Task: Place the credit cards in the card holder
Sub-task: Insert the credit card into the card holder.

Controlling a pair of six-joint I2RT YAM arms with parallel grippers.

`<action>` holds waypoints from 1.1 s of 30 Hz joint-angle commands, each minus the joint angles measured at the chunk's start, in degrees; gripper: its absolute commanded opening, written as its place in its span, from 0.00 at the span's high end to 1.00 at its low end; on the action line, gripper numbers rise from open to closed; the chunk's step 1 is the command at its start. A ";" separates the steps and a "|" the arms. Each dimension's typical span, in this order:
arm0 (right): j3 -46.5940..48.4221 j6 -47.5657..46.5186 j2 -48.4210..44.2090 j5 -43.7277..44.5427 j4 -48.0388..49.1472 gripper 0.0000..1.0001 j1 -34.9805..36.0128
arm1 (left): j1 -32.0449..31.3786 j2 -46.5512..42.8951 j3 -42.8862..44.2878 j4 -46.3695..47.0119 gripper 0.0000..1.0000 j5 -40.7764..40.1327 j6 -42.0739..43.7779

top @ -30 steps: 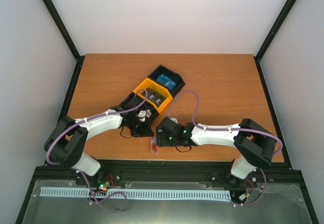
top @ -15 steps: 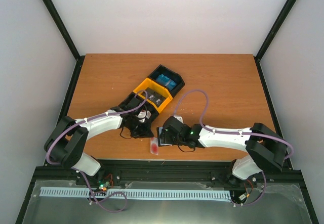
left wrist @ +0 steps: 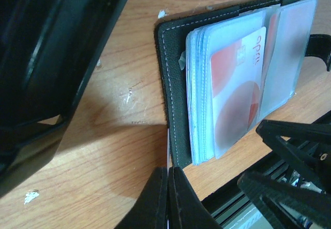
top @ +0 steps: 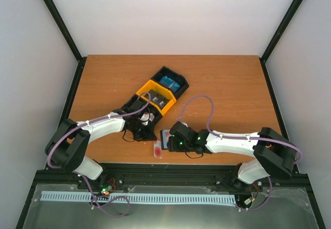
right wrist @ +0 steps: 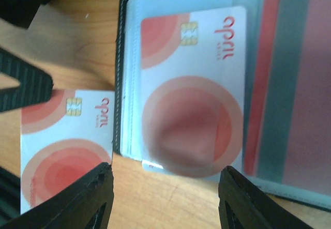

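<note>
The card holder (left wrist: 176, 84) lies open on the table, black with pale blue pockets, and shows in the right wrist view (right wrist: 122, 58) and faintly in the top view (top: 165, 134). A red-and-white credit card (right wrist: 191, 94) sits in its left pocket and shows in the left wrist view (left wrist: 235, 94). A card showing a dark stripe (right wrist: 289, 84) fills the right pocket. Another red-and-white card (right wrist: 62, 146) is held in my left gripper beside the holder, near the table's front edge (top: 158, 150). My left gripper (left wrist: 168, 170) is shut, tips at the holder's black edge. My right gripper (right wrist: 165, 198) is open above the holder's near edge, empty.
A black-and-yellow three-compartment tray (top: 155, 88) stands behind the grippers, with blue cards (top: 168, 82) in its far compartment. Its dark wall (left wrist: 57, 58) is close on the left of my left gripper. The table's front edge runs just below the held card.
My right arm's elbow has swung right and its gripper has shifted slightly right and nearer over the holder. My left arm has not moved.
</note>
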 commanded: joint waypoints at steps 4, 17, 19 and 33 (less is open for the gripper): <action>-0.23 -7.29 -1.43 -8.43 -1.34 0.44 0.12 | -0.55 -1.34 0.68 0.36 0.99 0.18 1.62; 7.03 -8.46 9.12 -8.33 0.74 0.45 0.70 | -0.59 -1.03 0.18 0.52 0.99 0.54 1.63; 7.43 -8.29 9.30 -8.20 1.55 0.45 0.71 | -0.59 -0.95 0.06 0.60 0.99 0.53 1.73; 2.17 -7.61 0.18 -9.35 6.30 0.43 -0.17 | -0.57 -0.81 0.26 0.71 0.99 0.27 1.79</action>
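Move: The loose red-and-white credit card, already pinched by the left gripper, lies about 6 cm left of the right hand, 2 cm ahead and 2 cm below. The open card holder's middle is some 3 cm ahead of the right hand, 4 cm to its right and 3 cm lower; the black tray's near compartment is about 14 cm ahead and 9 cm left. From the left hand, the loose card's middle is roughly 3 cm back, 2 cm right and 2 cm below. Draw the right gripper back some 2 cm, sinking a little onto the card holder, then sweep it left to about 5 cm in all, turning it some 10 degrees counter-clockwise to drag the holder round towards the left hand. Lift it over the loose card at the end, fingers still half open, while the left gripper stays put and keeps its pinch on that card. ##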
